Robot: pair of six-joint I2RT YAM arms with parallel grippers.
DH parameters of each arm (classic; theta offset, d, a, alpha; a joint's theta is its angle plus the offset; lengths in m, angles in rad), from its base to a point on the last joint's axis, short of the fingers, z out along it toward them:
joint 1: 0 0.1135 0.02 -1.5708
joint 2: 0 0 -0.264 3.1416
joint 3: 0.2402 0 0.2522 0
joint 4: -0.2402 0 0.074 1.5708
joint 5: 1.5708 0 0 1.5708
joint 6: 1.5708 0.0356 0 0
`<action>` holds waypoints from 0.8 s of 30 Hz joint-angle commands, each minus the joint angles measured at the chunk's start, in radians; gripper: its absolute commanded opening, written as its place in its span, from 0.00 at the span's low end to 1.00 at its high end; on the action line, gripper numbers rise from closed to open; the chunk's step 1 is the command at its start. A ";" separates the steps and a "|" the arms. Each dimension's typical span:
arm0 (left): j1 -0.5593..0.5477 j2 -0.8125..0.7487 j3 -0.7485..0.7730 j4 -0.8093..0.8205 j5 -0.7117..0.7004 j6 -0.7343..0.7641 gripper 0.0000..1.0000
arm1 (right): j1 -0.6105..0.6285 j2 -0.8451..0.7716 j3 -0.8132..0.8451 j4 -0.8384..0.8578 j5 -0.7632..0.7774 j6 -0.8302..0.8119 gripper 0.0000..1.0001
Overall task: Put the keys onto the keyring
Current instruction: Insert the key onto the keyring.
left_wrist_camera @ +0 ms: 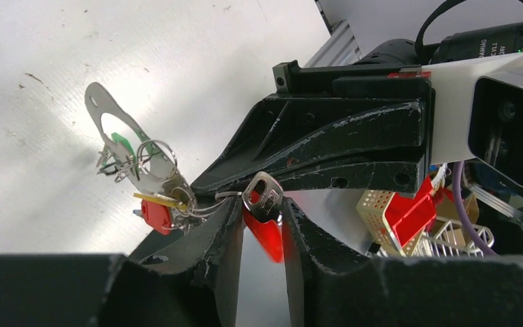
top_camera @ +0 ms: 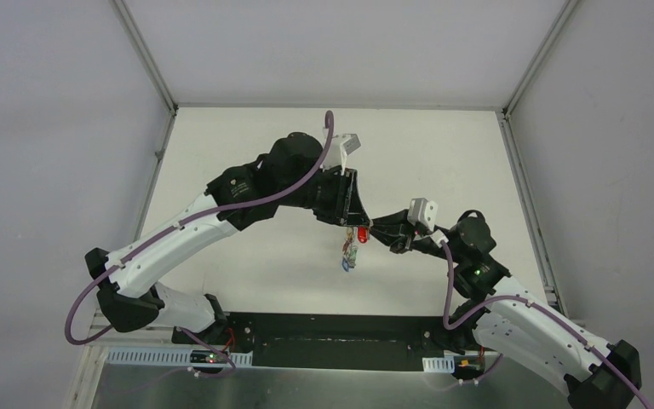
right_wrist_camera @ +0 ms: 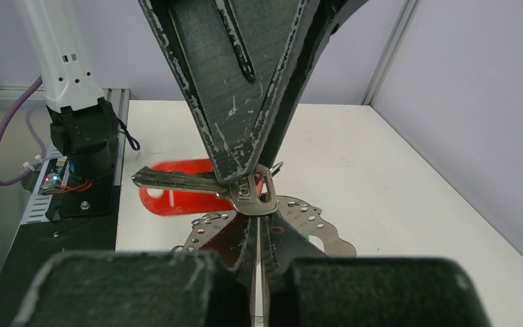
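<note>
A silver key (left_wrist_camera: pixel 264 194) with a red plastic part sits between the fingertips of my left gripper (left_wrist_camera: pixel 262 204), which is slightly open. In the right wrist view this key (right_wrist_camera: pixel 177 180) lies level, its head at my right gripper (right_wrist_camera: pixel 259 221). That gripper is shut, and a thin wire ring (left_wrist_camera: pixel 223 195) runs from its tips to the key. The keyring (left_wrist_camera: pixel 102 116), a flat grey loop, hangs left of both grippers with small rings, a red-headed key (left_wrist_camera: pixel 155 212) and a green one (left_wrist_camera: pixel 122 143). From above, the left gripper (top_camera: pixel 353 223) and right gripper (top_camera: pixel 379 232) meet over the table's middle.
The white table (top_camera: pixel 247 256) is fenced by metal rails (top_camera: pixel 524 187) at the sides and back. A perforated basket with red parts (left_wrist_camera: pixel 402 211) stands beyond the table edge. The left arm's base (right_wrist_camera: pixel 82 136) stands at the near edge.
</note>
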 commanded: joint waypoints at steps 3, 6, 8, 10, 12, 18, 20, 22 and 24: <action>-0.010 -0.009 0.028 0.102 0.032 0.057 0.36 | 0.000 -0.002 0.064 0.073 -0.033 0.014 0.00; -0.010 -0.047 0.038 0.107 -0.023 0.105 0.44 | 0.001 -0.006 0.063 0.074 -0.054 0.028 0.00; -0.010 -0.070 0.052 0.111 -0.052 0.154 0.52 | 0.000 -0.011 0.059 0.082 -0.065 0.044 0.00; -0.011 -0.084 0.068 0.113 -0.074 0.195 0.62 | 0.000 -0.018 0.052 0.097 -0.069 0.066 0.00; -0.010 -0.095 0.080 0.114 -0.098 0.234 0.65 | 0.000 -0.027 0.045 0.110 -0.068 0.089 0.00; -0.010 -0.122 0.083 0.106 -0.177 0.327 0.72 | 0.000 -0.057 0.031 0.143 -0.062 0.182 0.00; -0.011 -0.134 0.071 0.098 -0.197 0.366 0.70 | 0.000 -0.065 0.017 0.187 -0.073 0.215 0.00; -0.011 -0.154 0.046 0.096 -0.207 0.420 0.68 | 0.000 -0.068 0.003 0.222 -0.123 0.215 0.00; -0.011 -0.180 0.014 0.096 -0.204 0.477 0.66 | 0.000 -0.073 -0.004 0.236 -0.172 0.179 0.00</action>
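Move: The key sits right at the left fingertips, its middle about 2 cm back and 1 cm below that hand; the small ring in the right fingertips is about 1 cm to the right and 1 cm below, level fore and aft. The red tag lies some 3 cm back and 2 cm down, level sideways. The grey plate hangs about 8 cm below, 1 cm back and 2 cm left. From the right hand, the key is about 2 cm back, 1 cm left and 1 cm up. Up and away from the key and ring goes the left hand, its fingers spreading wide to come free of the key head, then climbing about 7 cm while drifting left and forward and rolling nearly 30 degrees. The right hand keeps its shut pinch on the ring, easing back and, towards the end, up by 2 to 3 cm each. ##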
